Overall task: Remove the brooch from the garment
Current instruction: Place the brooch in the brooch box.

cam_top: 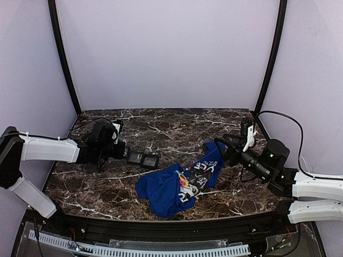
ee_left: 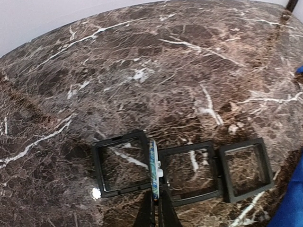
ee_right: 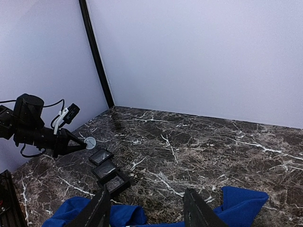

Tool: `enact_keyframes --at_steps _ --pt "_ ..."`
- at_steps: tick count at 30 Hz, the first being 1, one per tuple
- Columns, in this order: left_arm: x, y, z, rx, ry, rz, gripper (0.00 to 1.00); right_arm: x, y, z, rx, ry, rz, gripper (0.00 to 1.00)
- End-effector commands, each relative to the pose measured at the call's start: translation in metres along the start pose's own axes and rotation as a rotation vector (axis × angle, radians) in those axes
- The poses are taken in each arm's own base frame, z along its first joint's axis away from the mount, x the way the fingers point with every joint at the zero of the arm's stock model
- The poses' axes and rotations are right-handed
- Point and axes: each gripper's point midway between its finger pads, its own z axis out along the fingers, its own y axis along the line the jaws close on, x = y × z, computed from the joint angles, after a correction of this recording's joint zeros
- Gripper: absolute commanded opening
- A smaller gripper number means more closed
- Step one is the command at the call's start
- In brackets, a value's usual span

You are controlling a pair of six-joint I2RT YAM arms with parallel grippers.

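Note:
My left gripper (ee_left: 156, 201) is shut on the brooch (ee_left: 154, 165), a small disc seen edge-on with a green-blue face. It hangs over the border between the left tray (ee_left: 97, 165) and the middle tray (ee_left: 189, 196). In the right wrist view the brooch (ee_right: 90, 141) shows its pale round back at the left gripper's tip. The blue garment (cam_top: 166, 190) lies crumpled at the table's front centre. My right gripper (cam_top: 225, 152) hovers over the garment's right end. In its own view the right gripper (ee_right: 147, 213) stands open with nothing between its fingers.
Three small dark square trays sit in a row left of the garment, the third tray (ee_left: 246, 144) nearest the cloth. The garment (ee_right: 236, 201) carries white lettering and a colourful print (cam_top: 186, 181). Dark marble table (cam_top: 161, 128), walled at the back and sides.

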Motion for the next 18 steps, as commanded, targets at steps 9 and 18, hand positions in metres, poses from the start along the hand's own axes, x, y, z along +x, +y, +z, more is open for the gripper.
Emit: enact_keyframes --at_steps 9,18 --pt "0.019 0.036 0.025 -0.123 0.126 -0.035 0.01 0.005 -0.011 -0.009 0.041 0.001 -0.017 0.53" --pt "0.021 0.041 0.041 -0.144 0.162 -0.025 0.01 0.005 -0.012 -0.012 0.045 -0.003 -0.016 0.53"
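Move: The brooch is already pinched in my left hand, standing on edge. The brooch box, leftmost of three dark square trays, lies about 6 cm ahead of this hand, 3 cm to its left and roughly 10 cm below. The middle tray is 2 cm ahead and 4 cm to the right, the right tray level with the hand and some 11 cm to the right, both equally low. From my right hand the box lies around 17 cm ahead, 45 cm left and 24 cm down. I bring the brooch down and left with my left hand, off the gap between the trays and in over the brooch box, easing forward at the end: about 4 cm down, 3 cm left and nearly 3 cm forward. On the way the wrist tips a little further down and turns slightly counter-clockwise, around 10 degrees in all, while the shut fingers keep their grip on the brooch's rim. ##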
